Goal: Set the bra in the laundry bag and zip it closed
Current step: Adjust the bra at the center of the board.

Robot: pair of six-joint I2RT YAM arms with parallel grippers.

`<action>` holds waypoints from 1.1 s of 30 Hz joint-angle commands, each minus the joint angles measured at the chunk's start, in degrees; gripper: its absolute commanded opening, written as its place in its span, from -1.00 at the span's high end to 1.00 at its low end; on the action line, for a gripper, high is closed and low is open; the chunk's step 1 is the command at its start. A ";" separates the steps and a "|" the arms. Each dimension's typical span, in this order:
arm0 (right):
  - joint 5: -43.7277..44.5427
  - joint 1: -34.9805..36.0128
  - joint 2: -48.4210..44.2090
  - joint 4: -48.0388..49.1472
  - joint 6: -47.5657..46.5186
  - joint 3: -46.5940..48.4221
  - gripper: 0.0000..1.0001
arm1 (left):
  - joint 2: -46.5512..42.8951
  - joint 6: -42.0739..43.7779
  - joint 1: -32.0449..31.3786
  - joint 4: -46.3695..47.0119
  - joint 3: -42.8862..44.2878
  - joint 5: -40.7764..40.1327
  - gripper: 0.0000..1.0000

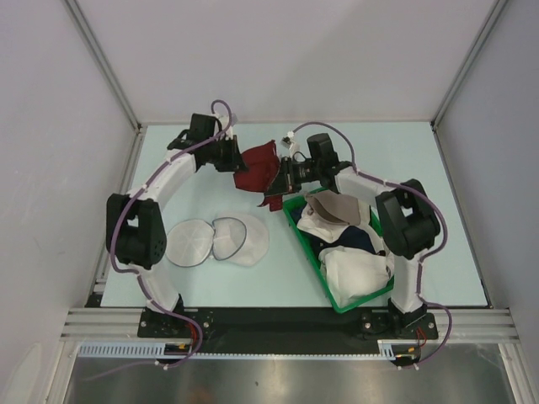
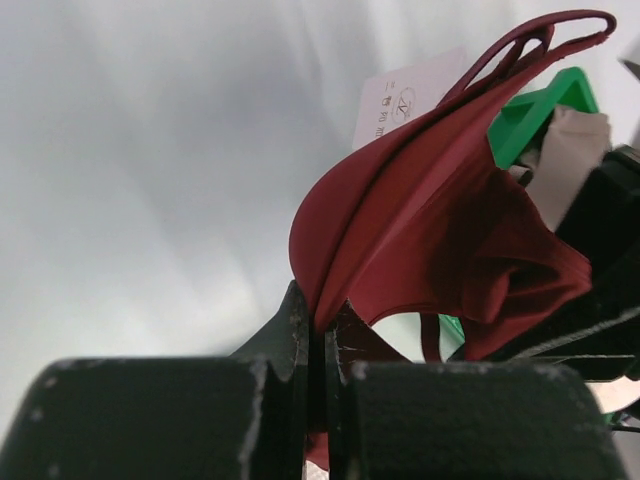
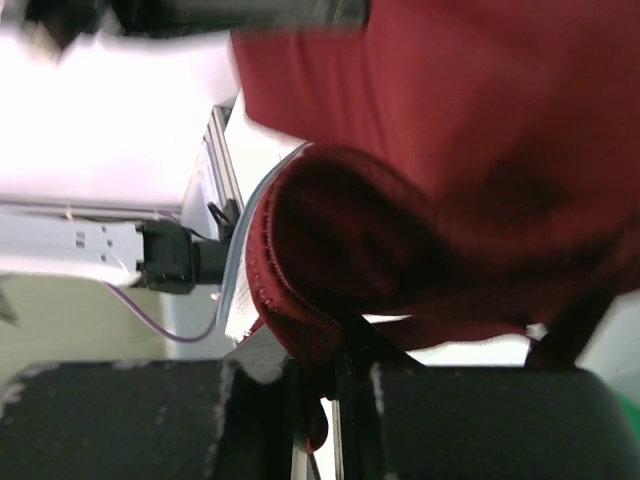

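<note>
The dark red bra hangs above the table at the back centre, stretched between both grippers. My left gripper is shut on its left edge; in the left wrist view the jaws pinch the fabric, and the bra rises with its white tag and looped straps at the top. My right gripper is shut on the other side, and in the right wrist view its fingers clamp a stitched hem of the bra. The laundry bag lies open on the table, its two white mesh halves side by side, nearer than the bra.
A green plastic basket with white, beige and navy garments stands at the right, just below the right gripper. Its rim shows behind the bra in the left wrist view. Frame posts stand at the table's back corners.
</note>
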 commanded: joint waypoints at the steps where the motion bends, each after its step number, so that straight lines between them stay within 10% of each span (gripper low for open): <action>1: -3.31 -0.17 6.02 1.90 9.22 7.07 0.85 | 1.56 -2.28 -1.86 4.40 -1.51 -1.11 1.00; 15: -0.59 -2.80 16.75 28.10 37.18 5.24 0.66 | 8.24 -6.32 -2.13 8.35 -5.55 2.67 1.00; 33: 15.76 -0.78 21.49 -4.15 21.28 23.16 0.11 | 10.44 -11.16 -1.95 12.23 -8.46 6.55 1.00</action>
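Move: Both hands already hold the bra. The spot of bare board it is brought down to lies about 15 cm below them, roughly 8 cm to the left hand's right and 2 cm back; from the right hand it is some 5 cm ahead and 3 cm left. The laundry bag lies flat 15 cm back and 7 cm left of the left hand, and the green basket's middle about 21 cm right and 9 cm back of the right hand. Straight down for the most part, the shut left hand lowers its pinched end of the bra some 10 cm, fingers tipping further down. Meanwhile the right hand travels about 10 cm forward past the left fingers, dipping about 6 cm before lifting slightly, rolling and swinging clockwise some 20 degrees; its fingers loosen to under half open, with cloth still between them. ##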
